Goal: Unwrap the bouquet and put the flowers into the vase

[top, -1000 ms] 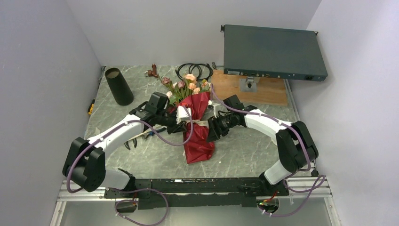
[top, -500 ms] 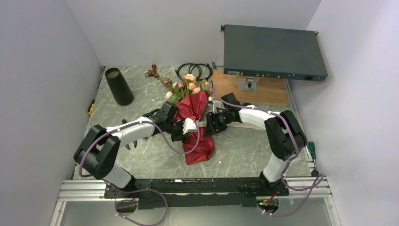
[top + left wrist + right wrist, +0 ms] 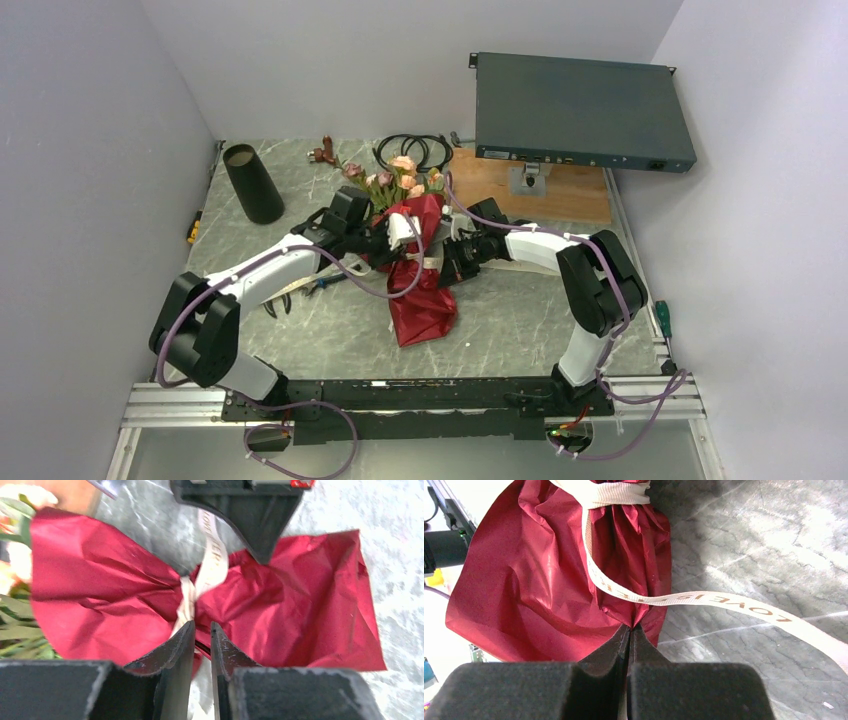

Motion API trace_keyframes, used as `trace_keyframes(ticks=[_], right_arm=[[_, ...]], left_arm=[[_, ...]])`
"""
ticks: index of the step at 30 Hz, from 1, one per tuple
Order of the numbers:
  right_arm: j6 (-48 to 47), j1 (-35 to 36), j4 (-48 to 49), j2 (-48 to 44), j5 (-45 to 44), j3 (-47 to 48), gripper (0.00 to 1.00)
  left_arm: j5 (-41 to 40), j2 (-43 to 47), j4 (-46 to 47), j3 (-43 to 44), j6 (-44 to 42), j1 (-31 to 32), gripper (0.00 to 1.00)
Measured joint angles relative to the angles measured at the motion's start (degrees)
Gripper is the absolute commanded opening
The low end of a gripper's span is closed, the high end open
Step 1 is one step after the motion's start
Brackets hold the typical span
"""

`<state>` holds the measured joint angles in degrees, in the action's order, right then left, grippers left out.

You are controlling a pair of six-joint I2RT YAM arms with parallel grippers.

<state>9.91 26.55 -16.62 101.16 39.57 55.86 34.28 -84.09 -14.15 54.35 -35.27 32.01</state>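
Observation:
The bouquet lies mid-table in crinkled red paper, with the flowers pointing toward the back. A beige printed ribbon cinches its neck, and one loose end trails over the table. My left gripper is at the knot from the left, its jaws a narrow slit apart with ribbon running between them. My right gripper comes in from the right. It is shut and pinches a fold of the red paper just below the tie. The dark tapered vase stands upright at the back left.
A coiled black cable and a small brown object lie behind the flowers. A dark rack unit sits over a wooden board at the back right. Small tools lie under the left arm and at the left table edge.
My right gripper has shut on the red paper. My left gripper dipped toward the near side, then came back up toward the flowers, staying at the bouquet's neck.

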Motion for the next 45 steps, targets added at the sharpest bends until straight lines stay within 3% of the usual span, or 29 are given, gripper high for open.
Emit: trace_keyframes(ticks=[8, 16, 22, 29, 45], right_arm=[[0.7, 0.0, 1.3, 0.0, 0.1, -0.7, 0.0], [1.3, 0.0, 2.8, 0.0, 0.2, -1.6, 0.0], [2.1, 0.0, 3.8, -0.5, 0.1, -2.4, 0.0], [2.2, 0.0, 3.9, -0.7, 0.1, -2.6, 0.0], [2.1, 0.0, 4.3, -0.9, -0.2, -3.1, 0.0]], left_arm=[[-3.1, -7.3, 4.5, 5.3, 0.3, 0.7, 0.27], [-5.1, -10.0, 1.9, 5.4, -1.4, 0.7, 0.26], [-5.4, -9.8, -0.5, 5.2, -1.6, 0.3, 0.19], [-5.7, -9.8, -2.0, 5.2, -1.6, -1.4, 0.0], [-6.8, -6.4, -2.2, 4.2, 1.1, -8.0, 0.0]])
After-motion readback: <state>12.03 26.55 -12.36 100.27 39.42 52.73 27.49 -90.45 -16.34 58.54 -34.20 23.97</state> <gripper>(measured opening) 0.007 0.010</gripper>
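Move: The ribbon's left tail, close beside the knot, lies about 3 cm ahead of the left hand, 1 cm to its left and 4 cm below. The knot is some 2 cm ahead, 4 cm right and 5 cm down; the blue pliers lie about 13 cm left and 2 cm back, 10 cm below, and the flower heads 16 cm ahead, 2 cm left and 5 cm below. From the right hand, that tail is roughly 6 cm ahead, 9 cm left and 3 cm up. The left fingers shut on the ribbon's left tail beside the knot and draw it away, while the right hand stays put, still pinching the red wrapping. To get there the left hand reaches about 4 cm forward and slightly right, then sinks some 5 cm; closing, it sweeps left about 5 cm and forward, turning counter-clockwise and rising a little at the end. ##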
